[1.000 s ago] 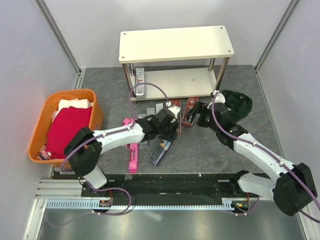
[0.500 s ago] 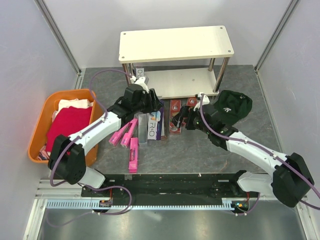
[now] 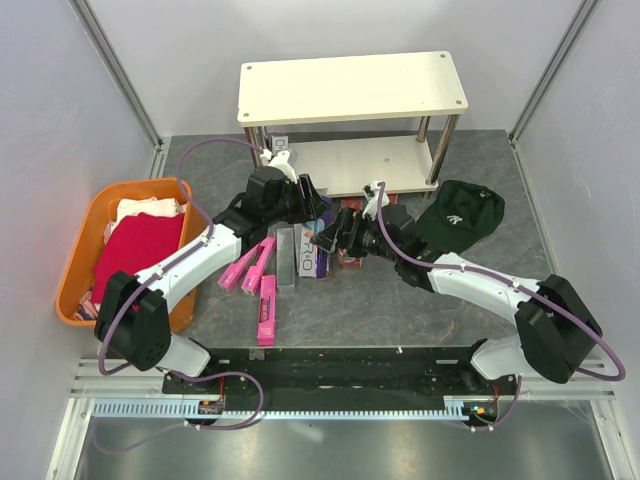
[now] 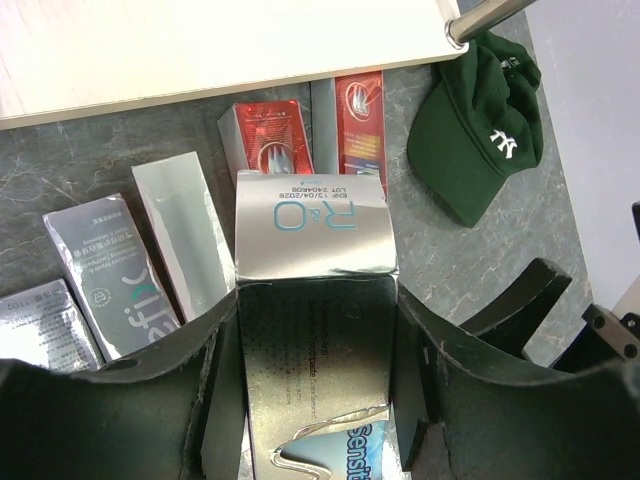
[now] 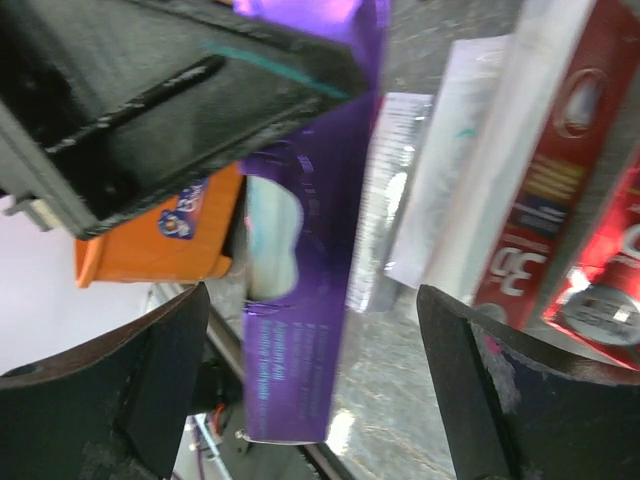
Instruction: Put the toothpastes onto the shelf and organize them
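My left gripper (image 3: 304, 208) (image 4: 318, 300) is shut on a toothpaste box (image 3: 308, 248) (image 4: 312, 240) with a silver end flap, a pale blue front and a purple side (image 5: 305, 330). It holds the box in front of the shelf (image 3: 350, 88), near the lower board (image 3: 375, 165). My right gripper (image 3: 335, 238) (image 5: 312, 300) is open, one finger on each side of that box's lower part without touching it. More toothpastes lie on the floor: red ones (image 3: 351, 215) (image 4: 270, 135) (image 5: 560, 200), silver ones (image 3: 286, 256) (image 4: 185, 235) and pink ones (image 3: 266, 308). One box (image 3: 281, 152) stands on the lower board.
A dark green cap (image 3: 458, 215) (image 4: 480, 120) lies right of the boxes, beside the shelf's chrome leg (image 3: 440, 150). An orange basket (image 3: 185, 190) holding a red cloth (image 3: 135, 255) sits at the left. The right forearm (image 3: 470, 280) stretches across the floor's near right.
The left arm swung up and left less than a second ago and has since held still with the box. The right gripper slid leftward until its open fingers came around that box.
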Tool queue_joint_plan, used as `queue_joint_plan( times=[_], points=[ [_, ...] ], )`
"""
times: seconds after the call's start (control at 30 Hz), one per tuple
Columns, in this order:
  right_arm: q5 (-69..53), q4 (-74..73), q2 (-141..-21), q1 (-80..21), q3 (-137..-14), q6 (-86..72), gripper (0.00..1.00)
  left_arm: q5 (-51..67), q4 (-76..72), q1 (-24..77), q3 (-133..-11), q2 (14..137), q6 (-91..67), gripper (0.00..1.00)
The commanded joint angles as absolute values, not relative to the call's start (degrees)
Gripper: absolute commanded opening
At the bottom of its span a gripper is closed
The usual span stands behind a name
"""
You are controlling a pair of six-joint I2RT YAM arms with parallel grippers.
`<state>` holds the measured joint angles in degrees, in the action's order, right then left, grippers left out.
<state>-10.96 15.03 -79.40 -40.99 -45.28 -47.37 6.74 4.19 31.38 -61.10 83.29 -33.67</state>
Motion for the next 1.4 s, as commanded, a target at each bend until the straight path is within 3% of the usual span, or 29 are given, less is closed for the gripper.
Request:
queue_joint_plan(
  times=[0.0,0.37,0.47,0.5,0.63,0.73,0.77,0.87,1.03,1.27,1.37],
  points=[
    [-12.8,18.8,-80.9,-42.5,-48.9,-49.0,0.87,7.6,0.6,31.5,-62.0,81.0,-35.8,0.22],
    [-10.9,15.5,-83.4,-45.4,-50.9,-48.2,0.64,6.2,0.2,31.6,-61.6,80.9,-36.5,0.23],
    [-10.8,14.9,-83.9,-45.4,-51.4,-48.0,0.53,6.0,0.2,31.4,-61.1,80.5,-37.1,0.24],
    [-10.7,14.7,-84.0,-45.4,-51.4,-47.8,0.45,6.0,0.2,31.5,-60.8,80.4,-37.0,0.24],
    [-10.0,14.9,-84.1,-45.4,-51.4,-47.6,0.37,4.9,0.2,31.4,-60.3,79.7,-36.6,0.29],
    [-9.2,14.6,-84.0,-45.2,-51.9,-46.8,0.35,4.3,0.2,31.4,-60.2,79.0,-35.1,0.41],
    [-9.2,14.5,-84.4,-45.1,-52.2,-46.5,0.35,3.8,0.3,31.4,-60.3,78.8,-34.5,0.6],
    [-10.1,14.1,-85.7,-44.2,-53.7,-45.9,0.35,1.3,2.0,31.4,-60.3,77.6,-33.4,0.9],
    [-10.5,15.5,-88.6,-41.2,-54.6,-45.4,0.35,-4.7,7.1,31.3,-61.4,75.8,-30.6,0.98],
    [-15.6,21.9,-96.7,-36.1,-59.8,-43.6,0.35,-10.3,10.0,31.3,-61.3,71.0,-26.6,0.99],
    [-19.9,20.3,-103.0,-34.8,-67.4,-43.1,0.36,-11.2,10.0,31.2,-60.0,68.2,-25.6,0.99]
  ],
)
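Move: The left hand already holds the toothpaste near its far end, the middle about 5 cm back from that hand and barely below it. For the open right hand, this middle lies roughly 3 cm to the left and 2 cm ahead, at nearly its own height. Some 16 cm beneath the right hand's level, the white box lies about 8 cm ahead and 2 cm left, the grey box 8 cm ahead and 8 cm left, the nearer red box 11 cm ahead and 7 cm right. The right fingers close on the nearer half of the toothpaste after easing about 3 cm left around it, while the left hand holds it still. Once it is pinched, the left fingers open wide and come free, that hand backing off some 5 cm left and 4 cm up with a slight upward tilt; the right hand carries the toothpaste about 8 cm forward towards the shelf, sinking slightly. ##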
